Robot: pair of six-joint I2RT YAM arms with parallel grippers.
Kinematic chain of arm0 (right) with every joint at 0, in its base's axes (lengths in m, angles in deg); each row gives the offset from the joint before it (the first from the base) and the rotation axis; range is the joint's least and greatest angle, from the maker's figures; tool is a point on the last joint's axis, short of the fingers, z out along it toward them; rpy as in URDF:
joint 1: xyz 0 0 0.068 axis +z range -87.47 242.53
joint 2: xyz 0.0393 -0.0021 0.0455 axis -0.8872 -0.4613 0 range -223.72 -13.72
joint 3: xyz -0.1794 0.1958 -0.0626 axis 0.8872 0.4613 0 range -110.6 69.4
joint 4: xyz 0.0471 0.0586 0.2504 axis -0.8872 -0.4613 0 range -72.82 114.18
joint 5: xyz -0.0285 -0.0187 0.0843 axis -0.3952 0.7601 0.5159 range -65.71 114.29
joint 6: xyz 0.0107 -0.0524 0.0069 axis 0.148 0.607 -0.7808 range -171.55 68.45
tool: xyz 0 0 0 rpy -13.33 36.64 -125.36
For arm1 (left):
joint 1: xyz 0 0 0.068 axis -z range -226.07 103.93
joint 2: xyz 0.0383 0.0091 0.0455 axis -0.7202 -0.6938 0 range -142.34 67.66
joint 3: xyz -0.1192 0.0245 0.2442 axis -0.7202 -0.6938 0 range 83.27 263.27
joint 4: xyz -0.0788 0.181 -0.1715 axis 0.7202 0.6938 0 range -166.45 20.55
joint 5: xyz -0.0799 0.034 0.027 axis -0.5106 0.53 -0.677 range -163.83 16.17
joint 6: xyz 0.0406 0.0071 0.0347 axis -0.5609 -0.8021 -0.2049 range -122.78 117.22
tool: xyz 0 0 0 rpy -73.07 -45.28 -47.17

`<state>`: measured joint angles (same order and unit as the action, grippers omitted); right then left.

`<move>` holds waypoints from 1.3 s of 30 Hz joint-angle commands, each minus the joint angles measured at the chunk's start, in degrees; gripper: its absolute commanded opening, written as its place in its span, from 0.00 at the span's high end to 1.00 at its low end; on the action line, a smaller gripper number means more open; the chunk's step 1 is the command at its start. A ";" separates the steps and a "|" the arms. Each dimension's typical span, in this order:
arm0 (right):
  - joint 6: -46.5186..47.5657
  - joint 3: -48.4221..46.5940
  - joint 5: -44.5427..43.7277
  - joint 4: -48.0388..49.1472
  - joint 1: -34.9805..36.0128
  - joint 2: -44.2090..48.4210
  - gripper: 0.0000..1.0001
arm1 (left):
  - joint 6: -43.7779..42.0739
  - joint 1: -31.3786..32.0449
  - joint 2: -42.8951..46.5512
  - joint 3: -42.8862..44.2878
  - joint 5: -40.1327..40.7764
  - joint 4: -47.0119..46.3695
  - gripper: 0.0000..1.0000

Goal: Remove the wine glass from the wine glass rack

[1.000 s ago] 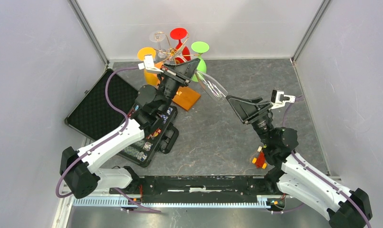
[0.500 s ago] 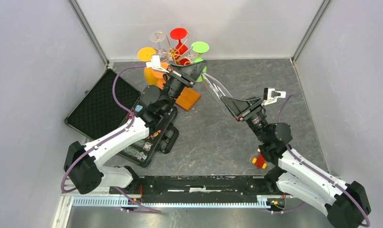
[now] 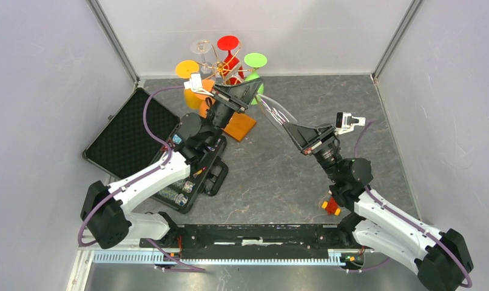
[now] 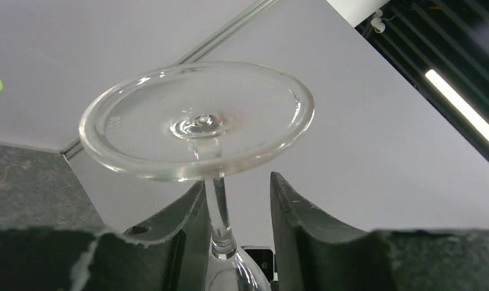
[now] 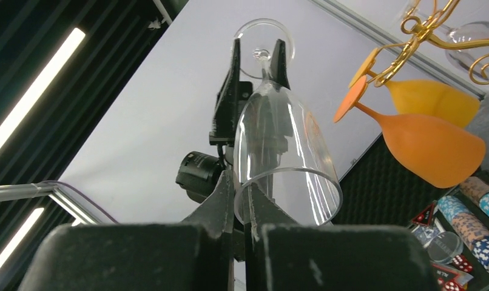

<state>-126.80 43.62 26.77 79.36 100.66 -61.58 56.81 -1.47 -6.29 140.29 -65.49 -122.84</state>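
A clear wine glass (image 3: 276,112) hangs tilted in the air between my two grippers, to the right of the wine glass rack (image 3: 221,65), a gold wire tree on an orange-brown base (image 3: 239,125). My left gripper (image 3: 255,86) straddles the stem (image 4: 217,203) just under the foot (image 4: 196,118). It is open: the stem leans on one finger and a gap shows to the other. My right gripper (image 3: 290,128) is shut on the bowl's rim (image 5: 289,182), one finger inside the bowl and one outside.
Red (image 3: 228,43), green (image 3: 255,59), orange (image 3: 187,68) and clear (image 3: 201,46) glasses hang upside down on the rack. An open black case (image 3: 131,136) with poker chips (image 3: 187,187) lies at the left. A small orange object (image 3: 332,205) sits by the right arm.
My right gripper has moved in and closed on the glass's rim. My left gripper's jaws have parted from the stem.
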 commanded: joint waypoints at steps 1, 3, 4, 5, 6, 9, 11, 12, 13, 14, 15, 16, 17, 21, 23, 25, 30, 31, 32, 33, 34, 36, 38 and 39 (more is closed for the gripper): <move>3.75 -1.73 -2.79 -1.69 -0.26 0.07 1.00 | -7.39 0.04 2.90 1.07 -3.67 -3.25 0.51; 6.52 -2.88 -4.91 -4.21 -0.25 0.59 1.00 | -11.61 -0.04 3.64 2.54 -6.57 -0.57 0.40; 7.94 -3.28 -6.15 -5.31 -0.23 0.87 1.00 | -13.52 -0.03 4.15 3.55 -7.51 1.68 0.36; 9.94 -3.93 -7.21 -6.08 -0.25 1.14 1.00 | -15.03 -0.03 4.60 4.29 -8.06 4.52 0.31; 11.88 -4.51 -8.26 -7.00 -0.25 1.31 1.00 | -16.96 -0.08 4.97 5.18 -9.61 7.08 0.27; 16.47 -5.61 -11.92 -7.58 -0.25 1.93 1.00 | -20.47 -0.04 6.04 6.60 -10.93 13.43 0.16; 20.04 -6.41 -13.98 -7.37 -0.25 1.94 1.00 | -22.53 -0.13 6.74 6.79 -11.68 16.57 0.11; 21.62 -7.00 -14.89 -7.34 -0.25 1.90 1.00 | -23.48 -0.26 6.96 6.95 -12.29 17.95 0.10; 23.52 -7.53 -15.63 -7.25 -0.29 1.82 1.00 | -24.59 -0.30 7.31 7.18 -12.61 19.83 0.08; 25.34 -7.97 -16.32 -7.07 -0.25 1.74 1.00 | -25.67 -0.41 7.62 7.44 -12.85 21.25 0.07; 27.01 -8.57 -17.09 -7.37 -0.24 1.82 1.00 | -26.61 -0.48 7.98 7.57 -12.97 22.95 0.06; 28.94 -9.18 -18.14 -8.48 -0.25 2.02 1.00 | -27.47 -0.56 8.44 7.72 -13.00 24.41 0.05; 31.67 -10.12 -19.29 -10.18 -0.28 2.34 1.00 | -28.59 -0.64 8.92 7.76 -13.16 26.00 0.04; 45.34 -15.37 -26.76 -26.04 -0.24 4.98 1.00 | -36.79 -1.08 11.60 10.26 -12.31 36.86 0.00; 53.31 -17.81 -32.26 -36.01 -0.26 6.40 1.00 | -41.26 -1.24 13.16 12.71 -9.73 44.02 0.00; 59.94 -19.58 -36.45 -43.01 -0.25 7.40 1.00 | -44.24 -1.44 14.77 13.77 -8.55 47.77 0.00; 71.03 -27.88 -42.30 -60.79 -0.24 6.08 1.00 | -48.43 -1.53 18.64 12.84 -6.77 49.87 0.00; 72.91 -30.20 -42.07 -64.98 -0.20 4.44 1.00 | -48.68 -1.53 19.34 12.25 -5.95 50.03 0.00; 74.05 -33.38 -41.98 -68.95 -0.25 2.67 1.00 | -48.82 -1.53 19.90 11.76 -5.25 50.24 0.00; 74.69 -36.24 -41.54 -73.71 -0.25 0.12 1.00 | -48.87 -1.53 20.55 11.15 -4.36 50.48 0.00; 76.29 -39.95 -41.63 -77.94 -0.34 -2.84 1.00 | -48.86 -1.53 21.07 10.74 -3.93 50.65 0.00; 76.25 -45.95 -44.67 -85.29 -0.39 -7.71 1.00 | -49.55 -1.53 21.57 10.25 -3.92 51.08 0.00; 77.66 -49.67 -42.69 -88.29 -1.17 -10.81 1.00 | -50.89 -1.53 21.47 10.84 -3.89 52.10 0.00; 78.15 -51.77 -40.09 -89.45 -2.16 -12.40 1.00 | -51.29 -1.53 21.25 11.36 -3.73 52.94 0.00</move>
<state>-54.19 -1.45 -14.85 2.66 100.07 -69.34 10.49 -2.83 15.22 151.28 -70.92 -72.68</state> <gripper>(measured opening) 0.031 0.993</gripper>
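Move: The clear wine glass spans the two hands. Its middle is about 7 cm ahead, 7 cm left and 3 cm above the right hand, whose fingers are already shut on the rim. From the left hand, whose loosened fingers are around the stem, it is 3 cm back, 2 right and 3 lower. From the right hand the green glass hangs some 18 cm ahead, 10 left and 10 lower; the rack's hub stands about 19 ahead, 20 left, slightly lower. To the right by about 13 cm and forward by 9, nearly level, the right hand carries the clear glass away from the rack, keeping its pinch on the rim. It rolls left side down while swinging clockwise, until its fingers point straight forward. The left hand opens wide, frees the stem, backs off about 6 cm, then slides left, rolling left side up. ##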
